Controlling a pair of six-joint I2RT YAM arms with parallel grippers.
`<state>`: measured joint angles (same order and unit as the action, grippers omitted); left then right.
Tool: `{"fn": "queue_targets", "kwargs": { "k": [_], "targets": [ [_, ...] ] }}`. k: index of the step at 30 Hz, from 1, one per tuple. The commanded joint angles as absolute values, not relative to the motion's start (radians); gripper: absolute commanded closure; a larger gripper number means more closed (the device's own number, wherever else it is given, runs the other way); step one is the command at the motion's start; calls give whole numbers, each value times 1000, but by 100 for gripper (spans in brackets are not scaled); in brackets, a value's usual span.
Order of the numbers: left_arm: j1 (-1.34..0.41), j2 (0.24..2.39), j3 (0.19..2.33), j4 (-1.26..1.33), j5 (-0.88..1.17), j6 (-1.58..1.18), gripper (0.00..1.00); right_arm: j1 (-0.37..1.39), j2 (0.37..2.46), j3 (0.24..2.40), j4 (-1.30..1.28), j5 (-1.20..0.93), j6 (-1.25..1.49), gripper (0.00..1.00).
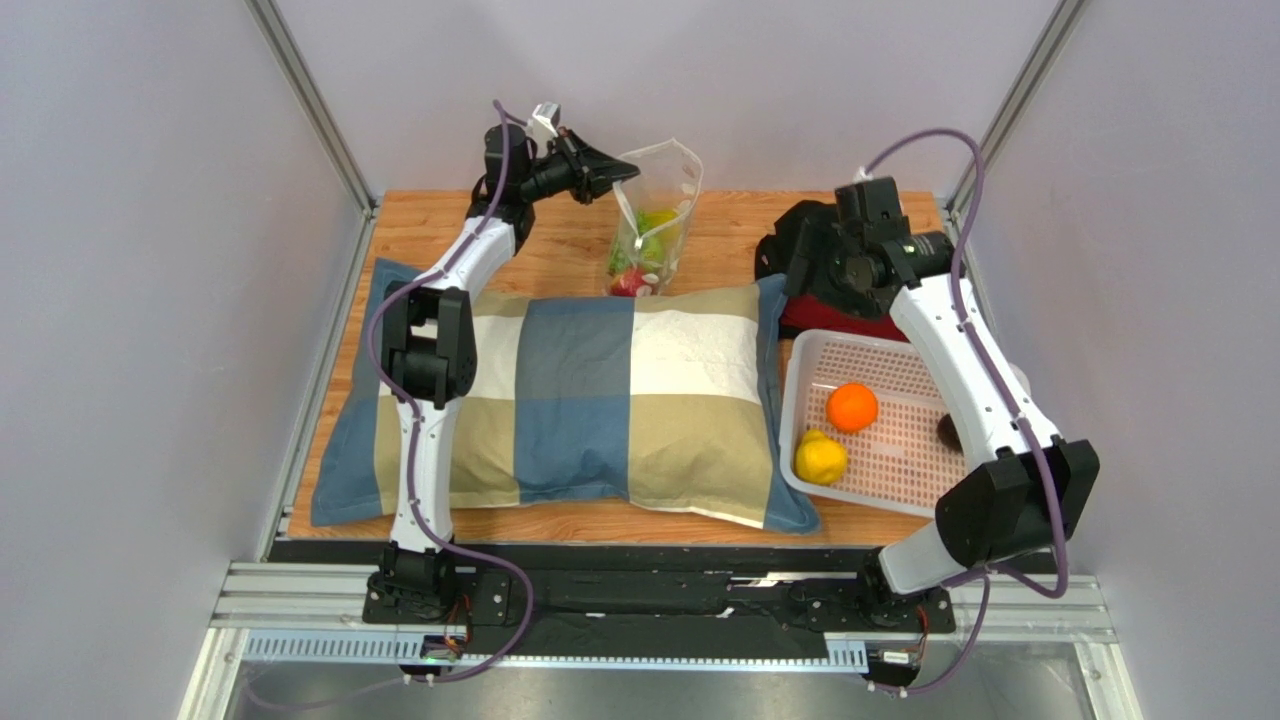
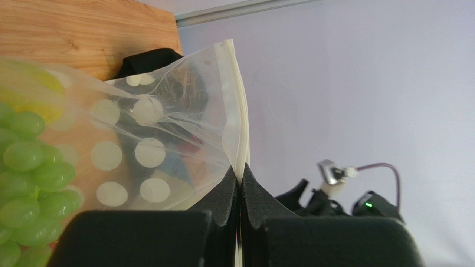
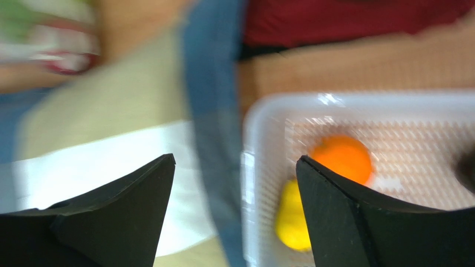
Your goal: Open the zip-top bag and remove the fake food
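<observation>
The zip-top bag (image 1: 661, 203) stands upright at the back of the table, clear with white dots (image 2: 150, 150). My left gripper (image 1: 613, 171) (image 2: 241, 173) is shut on its top zip edge. Fake food sits inside it: green grapes (image 2: 25, 183), a yellow piece (image 2: 33, 83) and a red piece (image 1: 631, 281). An orange (image 1: 852, 407) (image 3: 343, 158), a lemon (image 1: 821, 458) (image 3: 292, 217) and a dark piece (image 1: 950, 432) lie in the white basket (image 1: 902, 488) (image 3: 251, 122). My right gripper (image 1: 781, 267) (image 3: 235, 161) hangs open and empty above the border between pillow and basket.
A large checked pillow (image 1: 601, 398) (image 3: 111, 122) fills the middle of the wooden table (image 1: 721, 225). A red and black object (image 1: 824, 315) (image 3: 345, 19) lies behind the basket. Grey walls and metal posts close in the sides and back.
</observation>
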<state>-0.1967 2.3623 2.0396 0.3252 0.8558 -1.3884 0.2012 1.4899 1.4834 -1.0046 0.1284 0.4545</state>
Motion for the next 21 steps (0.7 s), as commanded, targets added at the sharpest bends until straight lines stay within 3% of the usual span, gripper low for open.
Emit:
{"fn": "queue_targets", "kwargs": {
  "k": [1, 9, 16, 21],
  "targets": [
    [-209, 2319, 2046, 382, 874, -1371, 100, 331, 1555, 1687, -842, 31, 463, 20],
    [-235, 2316, 2045, 310, 885, -1301, 100, 420, 1862, 2033, -620, -90, 462, 37],
    [-241, 2306, 2022, 293, 882, -1278, 100, 422, 2166, 2316, -618, -156, 462, 65],
    [-245, 2310, 2029, 307, 881, -1292, 100, 423, 2250, 2346, -606, -155, 472, 75]
  ]
}}
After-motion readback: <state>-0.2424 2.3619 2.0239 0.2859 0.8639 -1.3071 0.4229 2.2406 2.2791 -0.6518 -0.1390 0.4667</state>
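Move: Up to the left of the empty right hand stands the open zip-top bag: the grapes in it lie about 22 cm ahead, 26 cm left and 10 cm lower. The bag's mouth is some 24 cm ahead and 24 cm left, roughly 4 cm higher. The red apple lies about 17 cm ahead and 28 cm left; the orange is in the basket, 8 cm back and 5 cm right. From the left hand the grapes are about level, 2 cm right and 16 cm below. Swinging away from the basket, the right hand sweeps left and forward some 30 cm towards the bag's mouth, rising about 10 cm, then sinking most of that again. Its fingers narrow from wide open to about a quarter and turn to point more forward and left, less steeply down. The left hand keeps pinching the bag's rim, carrying it about 3 cm right, slightly back and down. ##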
